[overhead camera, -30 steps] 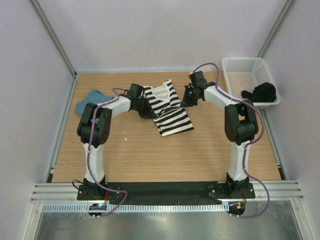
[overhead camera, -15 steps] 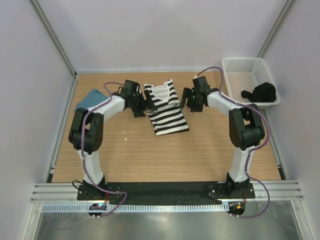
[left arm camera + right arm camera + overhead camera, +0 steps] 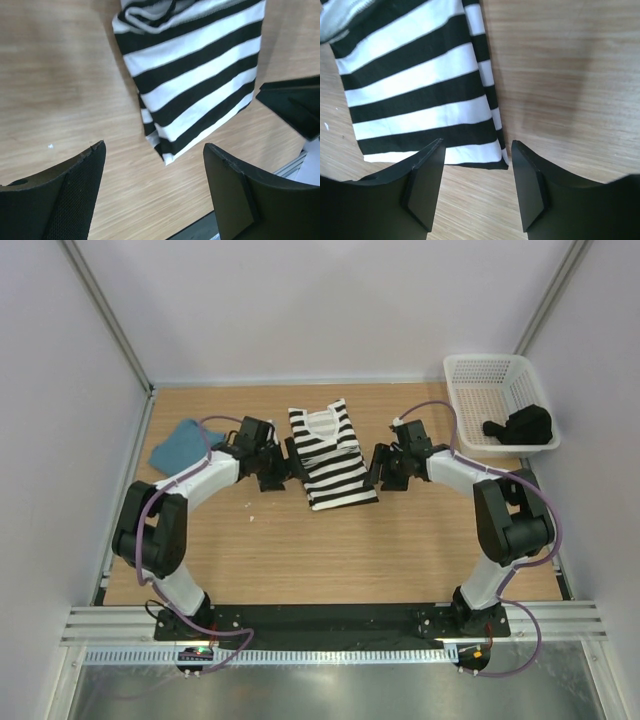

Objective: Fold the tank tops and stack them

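Note:
The black-and-white striped tank top [image 3: 331,456] lies folded into a narrow strip on the wooden table [image 3: 330,550], neckline toward the back. My left gripper [image 3: 282,472] stands open just left of its near edge, nothing between the fingers. In the left wrist view the striped top [image 3: 195,75] lies ahead of the open left gripper [image 3: 155,150]. My right gripper [image 3: 381,470] is open just right of the top. The right wrist view shows the striped hem [image 3: 415,85] just beyond the open right gripper [image 3: 477,147]. The teal-blue tank top [image 3: 181,441] lies folded at the far left.
A white mesh basket [image 3: 470,368] stands at the back right with a black cloth item [image 3: 525,427] inside. Metal frame posts and pale walls close in the table on three sides. The right gripper's finger [image 3: 295,105] shows at the edge of the left wrist view.
Both grippers have opened and let go of the striped top, then drawn back toward the near side. The top now lies flat and folded between them.

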You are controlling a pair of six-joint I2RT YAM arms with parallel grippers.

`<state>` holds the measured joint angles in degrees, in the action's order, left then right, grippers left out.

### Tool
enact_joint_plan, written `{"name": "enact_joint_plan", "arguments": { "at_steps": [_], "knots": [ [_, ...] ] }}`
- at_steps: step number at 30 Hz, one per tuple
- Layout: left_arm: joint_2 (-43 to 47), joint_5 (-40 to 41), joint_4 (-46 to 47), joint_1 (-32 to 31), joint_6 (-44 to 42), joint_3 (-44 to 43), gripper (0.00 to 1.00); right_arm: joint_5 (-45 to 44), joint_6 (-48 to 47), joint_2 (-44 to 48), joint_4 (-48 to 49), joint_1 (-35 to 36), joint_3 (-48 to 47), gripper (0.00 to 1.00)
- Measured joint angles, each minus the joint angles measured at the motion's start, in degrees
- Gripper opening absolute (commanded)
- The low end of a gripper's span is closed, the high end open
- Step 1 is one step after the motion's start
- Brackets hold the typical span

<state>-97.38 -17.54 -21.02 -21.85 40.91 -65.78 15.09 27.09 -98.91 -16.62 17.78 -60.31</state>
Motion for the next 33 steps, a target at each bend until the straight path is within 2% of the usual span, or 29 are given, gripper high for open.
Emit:
{"name": "enact_joint_plan", "arguments": {
  "at_steps": [5,7,13,15,16,19,28,33],
  "knots": [
    [2.5,0.0,0.7,-2.6,-0.8,5.1,0.78,0.8,-0.2,0.0,0.0,0.2,1.2,0.49],
    [3.3,0.0,1.0,-3.4,-0.9,6.0,0.77,0.9,-0.2,0.0,0.4,0.3,1.6,0.42],
    [4.1,0.0,2.8,-5.4,-1.1,6.7,0.77,1.0,-0.3,-0.2,0.5,1.4,3.8,0.4],
    [4.1,0.0,3.7,-5.8,-1.1,7.3,0.74,0.9,-0.3,-0.5,0.5,1.9,4.2,0.34],
    [4.1,0.0,3.8,-5.9,-1.1,7.5,0.71,0.8,-0.4,-0.6,0.6,2.1,4.3,0.25],
    [4.1,0.0,4.3,-6.3,-1.2,7.7,0.58,0.7,-0.6,-0.5,0.9,2.8,5.4,0.14],
    [4.2,0.4,5.5,-7.9,-2.1,10.8,0.49,-1.4,0.5,6.6,1.8,8.5,13.5,0.09],
    [4.1,0.6,5.6,-8.8,-2.1,12.3,0.42,-2.4,1.6,7.5,1.6,10.2,14.3,0.08]
  ]
}}
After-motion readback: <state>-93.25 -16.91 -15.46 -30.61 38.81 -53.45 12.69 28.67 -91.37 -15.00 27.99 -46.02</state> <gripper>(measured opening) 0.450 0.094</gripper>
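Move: The striped tank top's near right corner lies about 4 cm back from the right hand, 1 cm to its left and 4 cm below. Its near left corner lies roughly 7 cm back from the left hand, 6 cm to its right and 8 cm down; the neck opening is some 13 cm ahead of that hand and 7 cm right. The folded blue tank top sits about 23 cm to the left hand's left and 7 cm ahead, on the table. Back and down about 4 cm to the striped top's near right corner, the right hand shuts its half-open fingers on the cloth, then drags that corner some 5 cm back and slightly left, close over the table. The left hand comes back about 7 cm, sinking and easing right, turning some 10 degrees clockwise and narrowing its fingers above the near left corner without gripping it. ##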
